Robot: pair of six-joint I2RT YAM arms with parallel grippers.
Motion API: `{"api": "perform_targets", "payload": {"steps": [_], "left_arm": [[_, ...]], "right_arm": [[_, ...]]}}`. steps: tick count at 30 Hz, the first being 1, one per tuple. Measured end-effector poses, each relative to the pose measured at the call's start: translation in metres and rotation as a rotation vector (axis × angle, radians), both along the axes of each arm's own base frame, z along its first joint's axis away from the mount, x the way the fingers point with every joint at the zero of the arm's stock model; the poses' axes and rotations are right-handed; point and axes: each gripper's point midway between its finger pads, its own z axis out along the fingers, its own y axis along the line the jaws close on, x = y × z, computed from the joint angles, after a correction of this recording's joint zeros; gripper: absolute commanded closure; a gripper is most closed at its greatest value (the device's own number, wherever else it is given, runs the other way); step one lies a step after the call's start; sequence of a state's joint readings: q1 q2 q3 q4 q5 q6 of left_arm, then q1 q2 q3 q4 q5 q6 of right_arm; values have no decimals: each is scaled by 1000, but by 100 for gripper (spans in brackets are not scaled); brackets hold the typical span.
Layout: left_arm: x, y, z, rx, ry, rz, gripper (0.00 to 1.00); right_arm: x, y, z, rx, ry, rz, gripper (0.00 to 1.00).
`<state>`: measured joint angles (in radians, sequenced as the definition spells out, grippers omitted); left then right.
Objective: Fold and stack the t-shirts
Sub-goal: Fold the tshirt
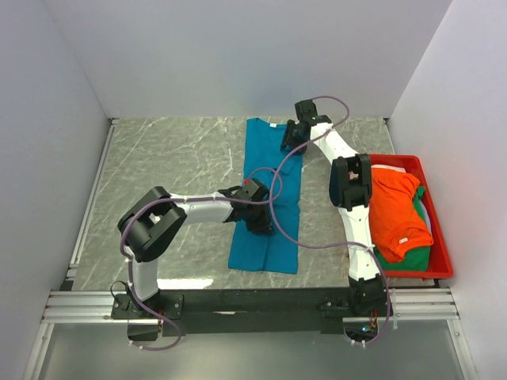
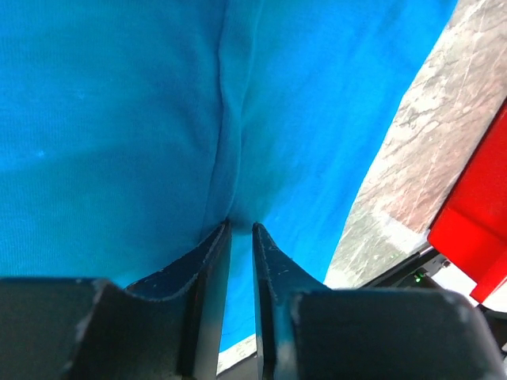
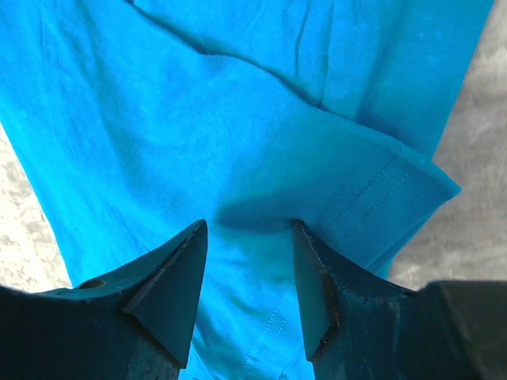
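A teal-blue t-shirt (image 1: 268,252) lies on the marble table, folded lengthwise into a long narrow strip with its white neck label at the far end. My left gripper (image 1: 257,220) sits low on the strip's middle. In the left wrist view its jaws (image 2: 242,226) stand nearly together, with a ridge of the teal cloth (image 2: 119,119) at the left tip and nothing pinched. My right gripper (image 1: 290,141) is at the strip's far right edge. Seen from its wrist, it (image 3: 249,226) is open, tips pressed onto the cloth (image 3: 198,103) beside a hemmed sleeve (image 3: 396,178). An orange t-shirt (image 1: 400,210) lies over a green one (image 1: 409,257).
The orange and green shirts lie in a red plastic bin (image 1: 394,159) at the table's right edge, and the bin's corner (image 2: 475,229) shows in the left wrist view. White walls close the table on three sides. Purple cables loop from both arms over the teal shirt.
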<state>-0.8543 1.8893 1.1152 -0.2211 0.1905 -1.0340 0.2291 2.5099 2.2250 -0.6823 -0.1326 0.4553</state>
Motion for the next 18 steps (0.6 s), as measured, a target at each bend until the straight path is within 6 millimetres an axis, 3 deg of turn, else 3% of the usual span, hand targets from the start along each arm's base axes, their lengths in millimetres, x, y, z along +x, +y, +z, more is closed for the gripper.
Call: {"api": "perform_targets", "payload": {"steps": [12,18], "left_arm": [[-14,-8,5,-19,-2,-43,65],[-22,1,20,-9,-18,-71,48]], "right_arm": [[3,3,1,20,-6,9,45],[3,4,3,23,-10,15,41]]}}
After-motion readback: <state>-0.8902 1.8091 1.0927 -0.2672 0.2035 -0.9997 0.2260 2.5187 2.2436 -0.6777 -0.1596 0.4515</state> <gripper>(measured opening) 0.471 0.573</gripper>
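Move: The left fingers are low on the near half of the blue t-shirt, whose middle lies about 12 cm ahead, 2 cm right and 2 cm below; its near hem is roughly 13 cm back, straight in line. The red bin's middle stands some 43 cm to the right and 5 cm farther out. From the right hand, at the far end, the t-shirt's middle is about 16 cm back, 6 cm left and 3 cm below. The left hand eases back over the t-shirt, then lifts, about 2 cm each, its fingers opening wider. ##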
